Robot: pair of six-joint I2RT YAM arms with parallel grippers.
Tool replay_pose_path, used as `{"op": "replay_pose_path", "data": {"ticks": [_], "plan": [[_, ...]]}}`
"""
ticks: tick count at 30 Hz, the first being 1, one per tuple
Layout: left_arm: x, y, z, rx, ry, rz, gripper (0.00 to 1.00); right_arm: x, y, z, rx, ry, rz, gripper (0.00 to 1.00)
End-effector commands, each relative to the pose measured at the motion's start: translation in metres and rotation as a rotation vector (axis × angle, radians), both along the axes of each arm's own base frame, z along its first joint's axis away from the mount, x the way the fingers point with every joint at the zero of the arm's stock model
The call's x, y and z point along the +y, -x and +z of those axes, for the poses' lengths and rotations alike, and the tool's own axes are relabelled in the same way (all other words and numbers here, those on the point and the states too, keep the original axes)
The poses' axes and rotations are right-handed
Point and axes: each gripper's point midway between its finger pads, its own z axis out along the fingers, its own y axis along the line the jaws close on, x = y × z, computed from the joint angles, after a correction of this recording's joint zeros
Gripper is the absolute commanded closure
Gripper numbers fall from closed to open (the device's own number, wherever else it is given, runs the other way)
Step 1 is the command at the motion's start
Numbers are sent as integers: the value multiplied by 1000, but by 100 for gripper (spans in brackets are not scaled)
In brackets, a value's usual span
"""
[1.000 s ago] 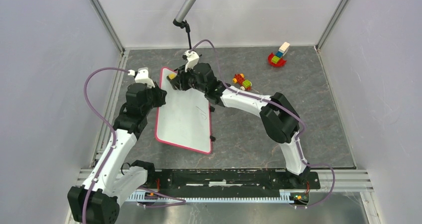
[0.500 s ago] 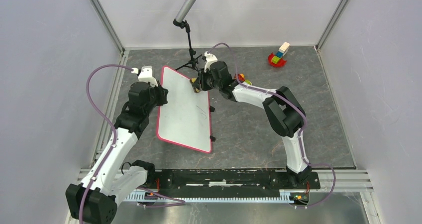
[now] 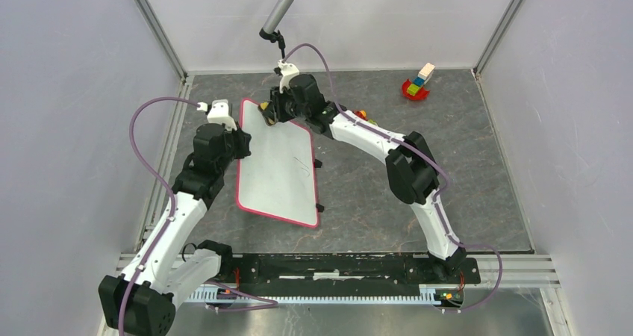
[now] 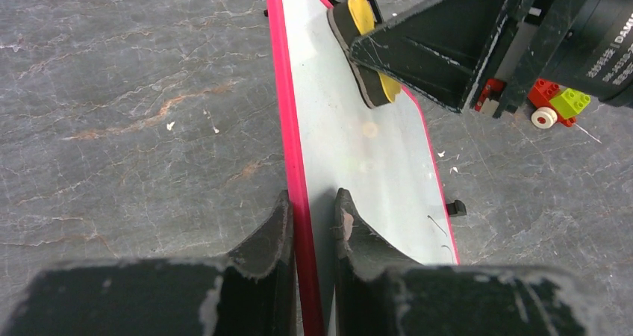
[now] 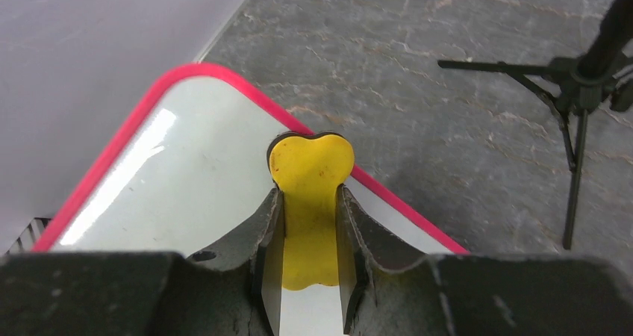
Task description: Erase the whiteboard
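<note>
The whiteboard (image 3: 275, 164) is held at a tilt above the dark table, white with a red-pink rim, faint black marks near its right edge (image 4: 437, 228). My left gripper (image 3: 237, 143) is shut on the board's left rim (image 4: 298, 201), one finger on each side. My right gripper (image 3: 267, 112) is shut on a yellow eraser with a black felt pad (image 5: 310, 194) and holds it on the board's far corner (image 5: 224, 119). The eraser also shows in the left wrist view (image 4: 366, 45), pressed on the board's far end.
A black microphone tripod (image 3: 284, 60) stands just behind the board, also in the right wrist view (image 5: 575, 89). A small brick car (image 3: 363, 119) sits right of the board. A red boat toy with blocks (image 3: 418, 84) is at the back right. Black clips (image 3: 319, 207) stick out from the board's right edge.
My right gripper has swept the eraser from the board's far left corner to its right edge and back to the far left corner. The left gripper keeps hold of the rim.
</note>
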Motion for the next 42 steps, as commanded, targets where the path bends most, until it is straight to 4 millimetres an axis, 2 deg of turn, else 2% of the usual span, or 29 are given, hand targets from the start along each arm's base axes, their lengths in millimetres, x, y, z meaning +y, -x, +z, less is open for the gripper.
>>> {"op": "replay_pose_path", "data": {"ticks": [1, 4, 9, 12, 15, 19, 22, 24, 27, 29, 32, 38, 42], "plan": [[-7, 30, -56, 167, -226, -208, 98, 38, 29, -16, 73, -12, 111, 100], [-7, 31, -56, 167, -225, -209, 98, 22, 24, -26, 90, 15, 81, 100], [-8, 31, -54, 162, -219, -209, 98, -37, 35, -76, 163, 63, 31, 100], [-8, 33, -54, 159, -217, -208, 98, -67, 61, -109, 209, 102, 47, 100], [-8, 33, -54, 160, -215, -207, 98, -82, 89, -120, 208, 95, 66, 100], [-7, 32, -54, 164, -214, -201, 98, -85, 121, -119, 163, 108, 79, 100], [-6, 32, -53, 162, -217, -194, 98, -70, 145, -98, 81, 116, 96, 100], [-6, 31, -53, 163, -217, -194, 98, -54, 164, -78, 14, 114, 121, 100], [-6, 31, -53, 163, -218, -194, 98, -36, 181, -59, -11, 41, 149, 100], [-6, 32, -53, 162, -218, -194, 98, -30, 186, -53, 0, -21, 163, 100], [-6, 32, -52, 157, -215, -195, 98, -39, 179, -66, 18, -32, 106, 100], [-8, 33, -51, 152, -207, -203, 98, -91, 165, -128, 179, -68, -27, 100], [-10, 34, -51, 151, -201, -211, 98, -117, 164, -163, 261, -18, -50, 100]]}}
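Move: The right hand, with the eraser at the whiteboard's far edge, has the last ink marks about 13 cm back, 9 cm to its right and 9 cm lower on the sloping board; the upper clip sits level with the marks, 4 cm farther right and some 3 cm lower. The board's far left corner is roughly 3 cm ahead, 5 cm left and 3 cm above that hand. From the left hand, the marks lie around 4 cm back, 13 cm right and 11 cm down. Keeping its grip on the yellow eraser with the pad still against the board, the right hand wipes down the slope to the right and, more and more, back towards its base, about 11 cm each to the right and down, then swings back left and up around half of that while still drawing back. From there it turns down and right once more onto the last marks, ending some 14 cm nearer its base with the wrist turned only about 10 degrees, while the left hand stays put, holding the board's left edge. ##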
